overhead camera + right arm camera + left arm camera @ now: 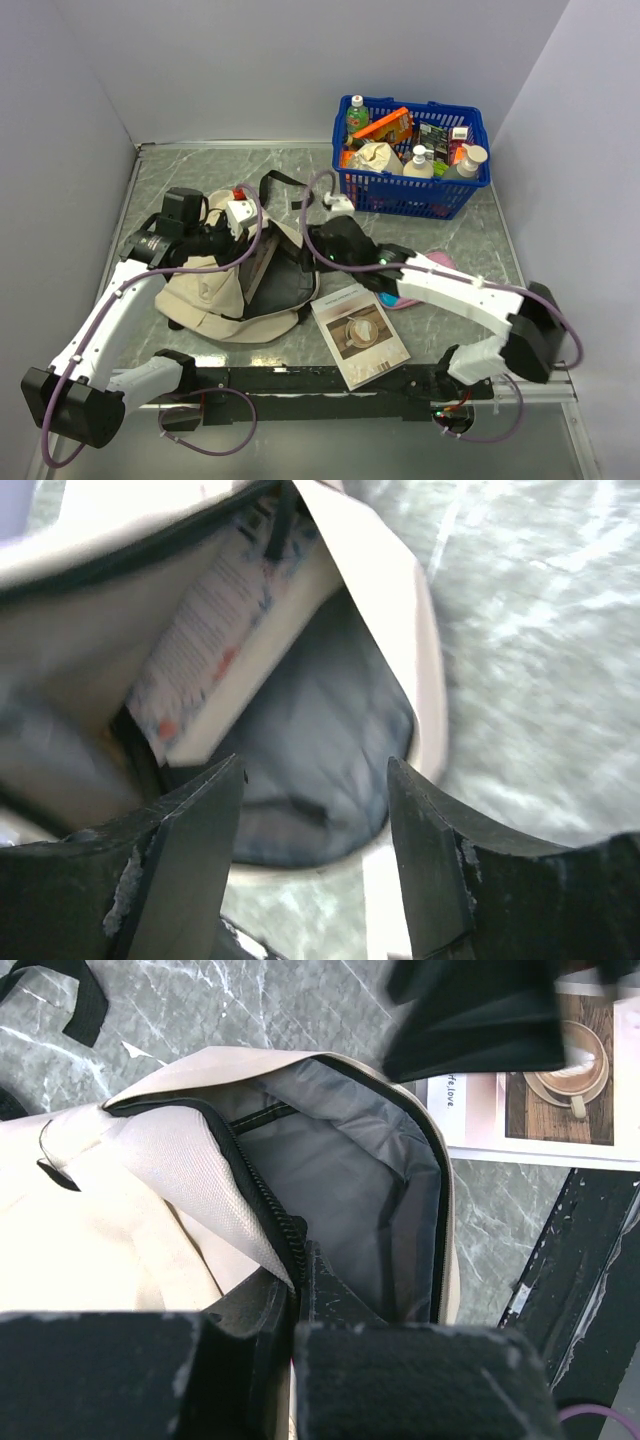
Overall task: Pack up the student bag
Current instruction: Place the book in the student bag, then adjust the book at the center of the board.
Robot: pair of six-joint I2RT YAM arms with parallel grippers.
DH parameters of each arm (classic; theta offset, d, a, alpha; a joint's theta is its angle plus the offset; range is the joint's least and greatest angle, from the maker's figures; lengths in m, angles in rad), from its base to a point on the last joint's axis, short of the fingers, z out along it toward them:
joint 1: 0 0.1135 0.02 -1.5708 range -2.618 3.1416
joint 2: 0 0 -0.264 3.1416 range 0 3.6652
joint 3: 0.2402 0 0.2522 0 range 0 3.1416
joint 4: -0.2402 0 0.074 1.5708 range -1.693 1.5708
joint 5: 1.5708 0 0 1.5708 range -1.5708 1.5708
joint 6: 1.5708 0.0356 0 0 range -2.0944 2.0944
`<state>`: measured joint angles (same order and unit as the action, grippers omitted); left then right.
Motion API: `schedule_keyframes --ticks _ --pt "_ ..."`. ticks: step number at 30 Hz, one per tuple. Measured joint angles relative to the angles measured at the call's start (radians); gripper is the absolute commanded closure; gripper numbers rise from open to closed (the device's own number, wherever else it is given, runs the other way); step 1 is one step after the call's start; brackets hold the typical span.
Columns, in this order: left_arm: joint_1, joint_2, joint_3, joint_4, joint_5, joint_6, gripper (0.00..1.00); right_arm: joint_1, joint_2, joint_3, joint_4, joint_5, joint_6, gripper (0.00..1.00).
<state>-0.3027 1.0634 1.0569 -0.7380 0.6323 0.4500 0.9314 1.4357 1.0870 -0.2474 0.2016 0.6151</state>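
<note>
The beige student bag lies open at the table's centre-left, dark lining showing. My left gripper is shut on the bag's zipper edge and holds the flap up; in the left wrist view the left gripper pinches that black zipper trim. Over the mouth of the bag hovers my right gripper, open, with nothing between its fingers. A white printed booklet leans inside the bag against its wall.
A book with a coffee-cup cover lies right of the bag near the front. A blue basket full of bottles and packets stands at the back right. A pink pencil case lies under the right arm. Black straps trail behind the bag.
</note>
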Motion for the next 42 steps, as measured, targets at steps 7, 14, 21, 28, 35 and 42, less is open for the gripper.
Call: schedule_keyframes --ticks 7,14,21,28,35,42 --pt "0.0 0.0 0.0 0.0 0.0 -0.003 0.99 0.146 -0.161 -0.194 -0.102 0.158 -0.087 0.33" --pt "0.0 0.0 0.0 0.0 0.0 -0.011 0.99 0.318 -0.05 -0.216 -0.14 0.295 -0.192 0.33" --pt "0.0 0.0 0.0 0.0 -0.001 -0.019 0.99 0.387 0.06 -0.223 -0.068 0.418 -0.314 0.37" --pt "0.0 0.0 0.0 0.0 -0.001 -0.023 0.99 0.391 0.208 -0.204 -0.014 0.521 -0.372 0.53" --pt "0.0 0.0 0.0 0.0 0.0 -0.026 0.99 0.403 0.237 -0.185 0.002 0.616 -0.376 0.79" --pt "0.0 0.0 0.0 0.0 0.0 -0.029 0.99 0.404 0.097 -0.219 0.002 0.651 -0.365 1.0"
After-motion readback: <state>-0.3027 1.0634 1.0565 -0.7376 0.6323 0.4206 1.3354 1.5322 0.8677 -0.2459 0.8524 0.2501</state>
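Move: The coffee-cup book's middle lies about 12 cm back and 12 cm right of the right gripper, some 14 cm below it. The student bag's open mouth is some 6 cm to this gripper's left and 2 cm ahead, roughly 10 cm below. The pink pencil case lies 25 cm right of it and about level fore and aft. From the left gripper, the book is about 12 cm back, 23 cm right and 18 cm lower. Draw the open right gripper back and right off the bag mouth, then sink beside the book's left edge, about 13 cm down in all, easing forward 3 cm late in the descent while the fingers swing to point steeply down. Close on that edge near the far-left corner, then rise about 4 cm. Keep the left gripper still, holding the bag's rim. ##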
